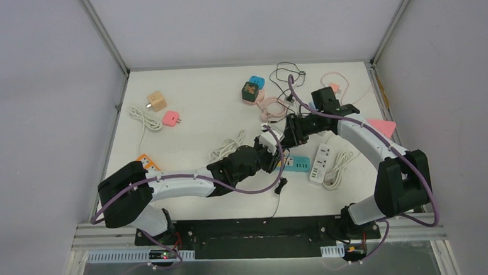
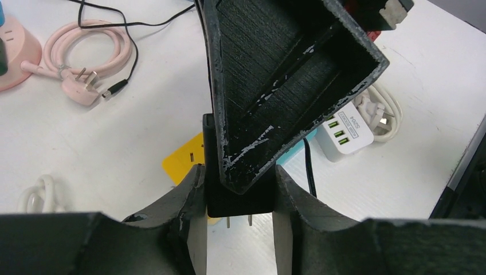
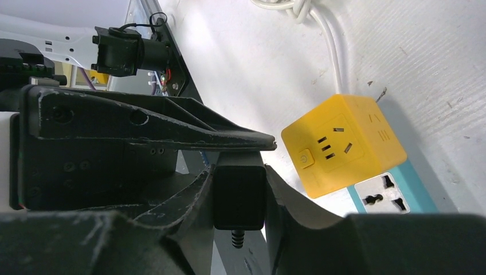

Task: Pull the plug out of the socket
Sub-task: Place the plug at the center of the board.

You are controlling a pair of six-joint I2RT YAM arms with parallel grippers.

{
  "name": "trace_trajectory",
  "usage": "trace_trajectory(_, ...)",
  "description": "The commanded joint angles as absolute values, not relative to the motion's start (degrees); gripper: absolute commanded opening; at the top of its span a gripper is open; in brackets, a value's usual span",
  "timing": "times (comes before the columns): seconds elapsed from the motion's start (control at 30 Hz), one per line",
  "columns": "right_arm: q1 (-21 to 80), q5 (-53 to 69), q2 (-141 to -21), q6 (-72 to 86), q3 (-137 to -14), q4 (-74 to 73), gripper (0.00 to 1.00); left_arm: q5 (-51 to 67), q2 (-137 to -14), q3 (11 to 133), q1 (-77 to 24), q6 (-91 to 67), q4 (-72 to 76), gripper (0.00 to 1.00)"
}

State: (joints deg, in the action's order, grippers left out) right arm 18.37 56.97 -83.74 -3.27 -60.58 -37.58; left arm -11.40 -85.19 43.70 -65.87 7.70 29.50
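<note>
A black plug (image 2: 238,195) hangs well above the table with both grippers on it. My left gripper (image 2: 238,175) is shut on its sides, and the two bare metal prongs (image 2: 250,219) stick out below, free of any socket. My right gripper (image 3: 239,172) is shut on the same plug (image 3: 239,195) from the opposite end, where the cable's ribbed stub shows. One right finger (image 2: 286,74) lies across the plug in the left wrist view. The yellow cube socket (image 3: 344,143) sits on a teal power strip (image 3: 395,192) on the table beneath. In the top view both grippers meet at the plug (image 1: 274,152).
A white USB power strip (image 1: 319,163) with a coiled white cord lies right of the teal strip (image 1: 296,164). A pink cable coil (image 2: 86,51) and black wires lie farther back. A wooden cube (image 1: 157,101), pink adapter (image 1: 171,119) and orange socket (image 1: 147,161) are at the left.
</note>
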Motion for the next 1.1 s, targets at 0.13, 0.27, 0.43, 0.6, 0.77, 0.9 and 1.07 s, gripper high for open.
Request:
trace_trajectory(0.13, 18.69, 58.01, -82.53, -7.8, -64.61, -41.18, 0.86, -5.38, -82.68, 42.24, -63.96, 8.95, 30.82, 0.0)
trace_trajectory(0.27, 17.55, 58.03, -80.48, -10.66, -65.58, -43.68, 1.0, -3.72, -80.23, 41.28, -62.96, 7.65, 26.81, 0.0)
trace_trajectory(0.43, 15.25, 58.57, -77.63, -12.41, -65.93, -44.74, 1.0, -1.75, -75.19, 41.01, -60.57, 4.94, 19.5, 0.0)
trace_trajectory(0.6, 13.05, 60.31, -75.42, -12.51, -65.94, -44.5, 1.0, -0.09, -69.74, 42.36, -56.65, 0.76, 10.25, 0.0)
trace_trajectory(0.77, 11.63, 58.56, -73.48, -10.59, -64.39, -41.43, 1.0, 4.28, -63.05, 44.73, -51.88, -3.4, 3.13, 0.0)
trace_trajectory(0.9, 11.33, 55.54, -72.02, -8.21, -63.1, -38.16, 1.0, 6.4, -59.09, 51.46, -46.85, -6.48, -5.76, 0.0)
trace_trajectory(1.07, 11.13, 51.25, -70.37, -5.85, -61.79, -34.73, 1.0, 6.52, -57.82, 60.77, -40.36, -10.16, -15.04, 0.0)
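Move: The black plug is in both hands' fingers at once, high over the adapters. From the left hand the board's clear centre lies about 13 cm ahead, 12 to the left and 15 below; the yellow cube is 8 below and 1 ahead. The teal strip is 4 cm to its right and 13 below, the white cable coil 18 to its left, 6 ahead and 14 below. From the right hand, the plug is at the hand point. The black plug changes to the left hand alone: the right fingers let go and spread wide, then that hand backs off some 5 cm up and 3–4 to its right. The left, keeping its pinch, dips slightly, then sweeps the plug left about 12 cm and, increasingly, up for a net 10, from over the yellow cube towards the coil side, tipping down some 15 degrees and edging forward late. ##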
